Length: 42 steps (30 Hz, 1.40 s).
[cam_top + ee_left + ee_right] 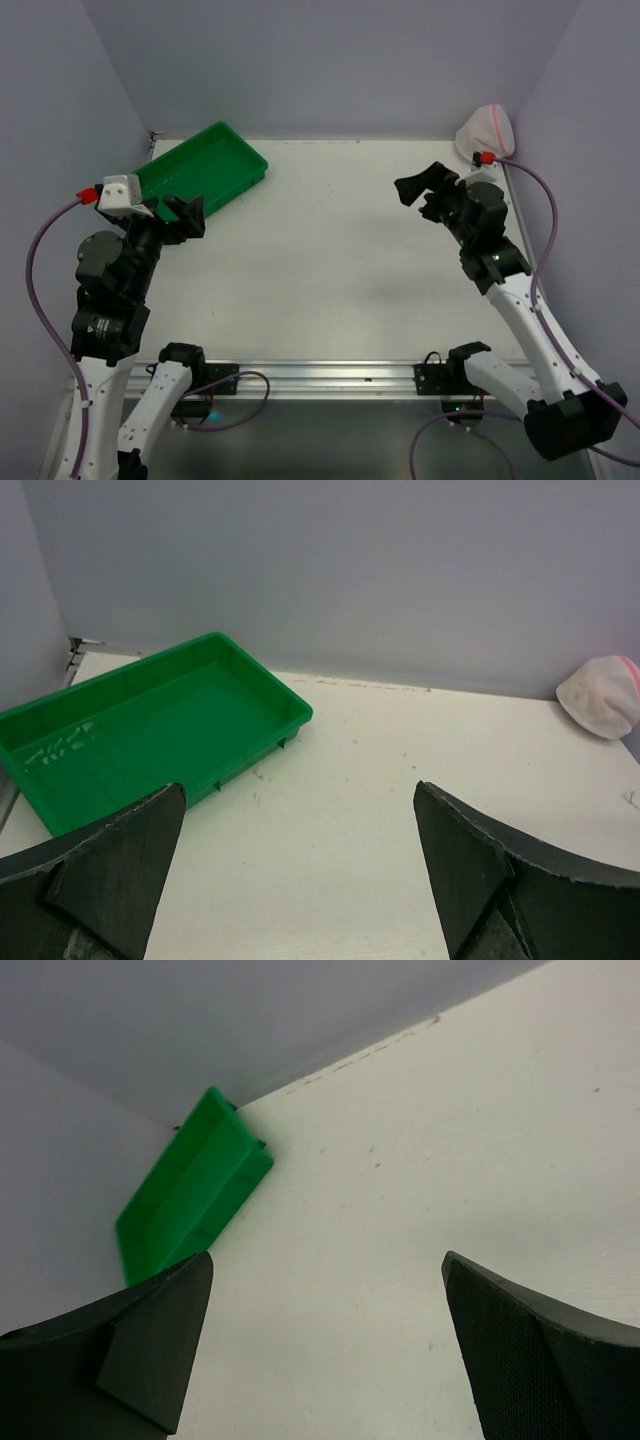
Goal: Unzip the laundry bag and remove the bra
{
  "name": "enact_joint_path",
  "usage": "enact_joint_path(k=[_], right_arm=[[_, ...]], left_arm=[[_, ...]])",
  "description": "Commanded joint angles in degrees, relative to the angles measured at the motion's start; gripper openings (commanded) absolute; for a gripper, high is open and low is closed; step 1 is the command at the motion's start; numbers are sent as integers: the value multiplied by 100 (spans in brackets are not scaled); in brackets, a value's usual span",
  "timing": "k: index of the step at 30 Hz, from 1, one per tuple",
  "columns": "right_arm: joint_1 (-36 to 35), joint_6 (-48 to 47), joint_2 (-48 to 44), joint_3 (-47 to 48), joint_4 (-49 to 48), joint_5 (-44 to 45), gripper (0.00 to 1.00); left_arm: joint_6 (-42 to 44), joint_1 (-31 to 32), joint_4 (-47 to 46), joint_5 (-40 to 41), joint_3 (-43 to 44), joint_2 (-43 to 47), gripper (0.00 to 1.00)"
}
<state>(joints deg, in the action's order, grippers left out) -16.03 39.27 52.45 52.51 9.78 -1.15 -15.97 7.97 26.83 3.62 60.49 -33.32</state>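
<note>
The laundry bag (487, 131) is a small white mesh pouch with pink trim, lying in the far right corner of the table against the wall. It also shows in the left wrist view (601, 696) at the right edge. The bra is hidden; I cannot see it. My left gripper (180, 215) is open and empty, held above the table at the left beside the green tray. My right gripper (432, 190) is open and empty, held above the table just in front of and left of the bag. Both wrist views show wide-apart jaws over bare table.
A green tray (205, 168) sits empty at the far left corner, also in the left wrist view (140, 730) and the right wrist view (190, 1195). Lilac walls close the table at back and sides. A metal rail (330, 377) runs along the near edge.
</note>
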Motion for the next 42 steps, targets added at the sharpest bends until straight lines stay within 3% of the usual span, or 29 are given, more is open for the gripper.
enact_joint_path(k=[1,8,12,18,22,26,35,39,42], right_arm=[[187,327,754,470,-1099,1071,99],[890,1021,2409,1401,-1189,2083,99],[1505,2230,3593,2260,-804,1653,99],[2051,3164,4940,3299,-442,1828,99],[2367,3649,5696,3450,-1273,1373,95],[2543,4264,6486,3844,-1277,1091,95],[2781,4564,7087,4575,-1014,1390,99],[2632,4599,6683,3691,-1741,1388,99],[2229,4040,6305,3346,-2191,1905,99]], left_arm=[[-135,29,-556,-291,-212,-104,100],[-267,29,-565,-151,-564,-175,100],[-345,29,-809,288,-661,-131,100],[-592,29,-1556,78,-1153,-25,100],[-803,29,-1777,131,-1268,-244,100],[-742,29,-1813,7,-1092,-736,100],[-864,29,-2226,-168,-1136,-1308,100],[-943,29,-2322,-212,-1206,-1431,100],[-979,29,-2393,-326,-1241,-1493,100]])
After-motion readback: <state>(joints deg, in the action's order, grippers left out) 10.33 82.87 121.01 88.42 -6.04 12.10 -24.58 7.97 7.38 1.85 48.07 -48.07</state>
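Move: The laundry bag sits by the table's far right corner, some 45 cm ahead of the right hand, about 31 cm to its right and 25 cm below. No other thing stands near it. From the left hand the same bag is roughly 53 cm ahead, 76 cm to the right and 32 cm lower, while the green tray lies about 38 cm ahead of that hand, 9 cm to its left and 35 cm below. The right hand sweeps out towards the laundry bag, about 29 cm forward and 23 cm to the right, sinking some 17 cm mostly in the later half, while it swings clockwise and rolls its left side up so that the fingers, still wide open, point forward, right and down just short of the bag. The left hand, also open and empty, eases some 9 cm forward and as much down, nearer the green tray. ##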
